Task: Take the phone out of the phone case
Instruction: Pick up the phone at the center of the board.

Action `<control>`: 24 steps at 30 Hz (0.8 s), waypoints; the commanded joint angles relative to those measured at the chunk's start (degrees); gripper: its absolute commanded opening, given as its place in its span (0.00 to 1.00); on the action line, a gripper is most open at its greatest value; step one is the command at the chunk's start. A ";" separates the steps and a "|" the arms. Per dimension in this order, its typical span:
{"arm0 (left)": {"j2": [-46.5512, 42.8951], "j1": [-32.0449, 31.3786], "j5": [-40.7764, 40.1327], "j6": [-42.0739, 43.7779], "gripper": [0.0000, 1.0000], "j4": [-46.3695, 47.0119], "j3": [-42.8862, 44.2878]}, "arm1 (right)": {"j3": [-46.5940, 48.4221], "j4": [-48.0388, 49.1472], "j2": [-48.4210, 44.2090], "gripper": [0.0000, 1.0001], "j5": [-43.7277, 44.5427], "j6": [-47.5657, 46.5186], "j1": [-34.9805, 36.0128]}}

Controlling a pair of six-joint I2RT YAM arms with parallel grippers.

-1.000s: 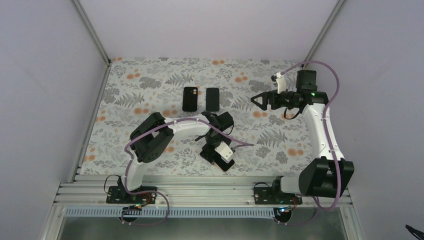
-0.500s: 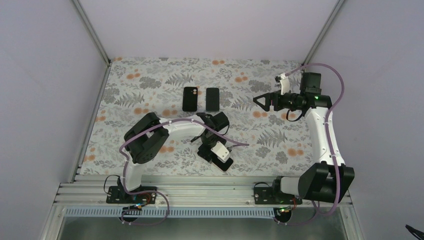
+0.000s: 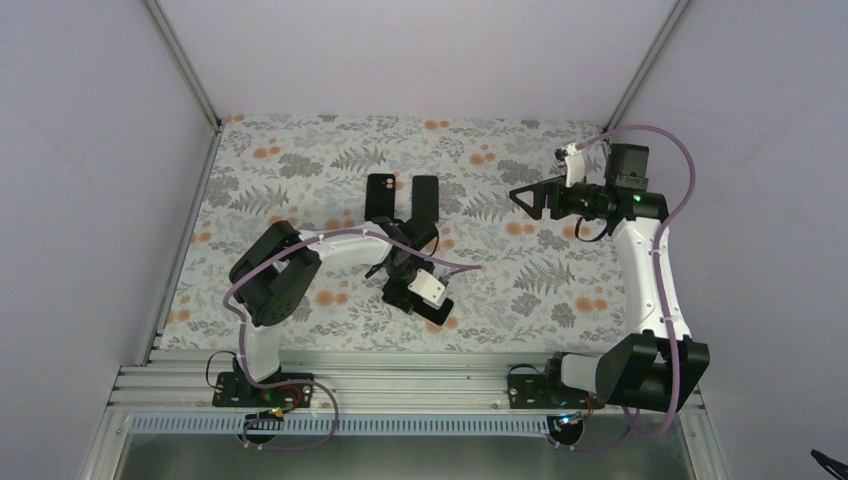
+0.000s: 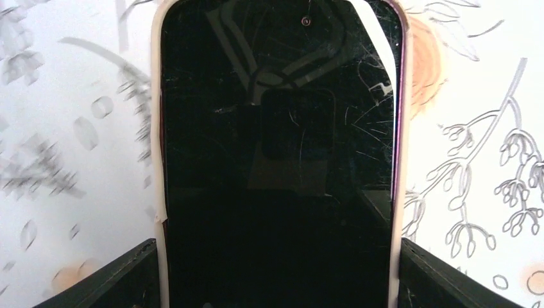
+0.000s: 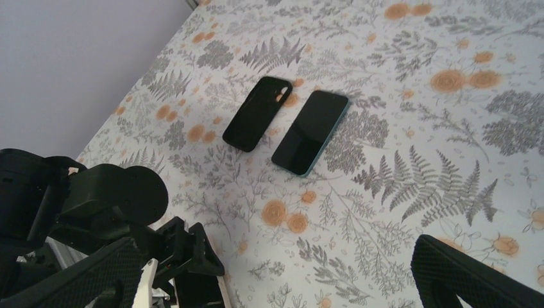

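A phone (image 4: 276, 160) with a dark scratched screen sits in a pale cream phone case (image 4: 398, 192) and fills the left wrist view. My left gripper (image 4: 276, 276) is shut on it, with one black finger (image 4: 109, 279) against each long side of the case. From above, this cased phone (image 3: 438, 309) lies low over the mat near the middle front, under the left gripper (image 3: 415, 292). My right gripper (image 3: 522, 196) hangs open and empty over the right side of the mat, its fingers (image 5: 468, 276) wide apart.
A black empty case (image 3: 379, 197) and a dark phone with a teal edge (image 3: 425, 195) lie side by side at the mat's middle back, also seen as the black case (image 5: 256, 112) and teal phone (image 5: 311, 131). The left arm (image 3: 330, 245) crosses in front of them.
My left gripper has closed in on the cased phone and shifted it left and away from the front edge. The right gripper has hardly moved and stayed open.
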 commanded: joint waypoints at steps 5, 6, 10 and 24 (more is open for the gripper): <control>-10.20 3.67 5.22 -13.46 0.50 4.94 1.86 | 8.13 9.66 1.38 0.99 -1.57 6.08 -0.47; -11.18 4.07 5.76 -14.93 0.50 5.28 2.12 | 9.23 10.62 1.83 0.99 -1.89 6.97 -0.48; -15.15 6.55 6.43 -21.84 0.48 7.80 3.03 | 11.75 15.96 2.69 0.99 -2.99 11.64 -0.51; -24.57 11.51 -3.52 -41.42 0.47 16.44 11.54 | 11.42 33.23 6.33 0.99 -6.14 34.50 0.31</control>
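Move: The pale-rimmed cased phone is already pinched across about its middle in the left fingers, down at table level; its way leads to open air over the board, some 11 cm ahead and 22 cm up. The bare phone lies about 28 cm ahead of the left hand and 3 cm right, the empty case also 28 cm ahead but 9 cm left, both about 1 cm lower. From the right hand, the cased phone is roughly 12 cm back, 24 cm left and 26 cm below. The cased phone goes up with the left hand about 20 cm and forward some 10 cm, the fingers keeping their side grip. On the way it turns counter-clockwise by about 40 degrees, while the fingers swing from pointing down to pointing rightward and down. The empty right hand, still wide open, also rises and eases forward, tipping its fingers up. ##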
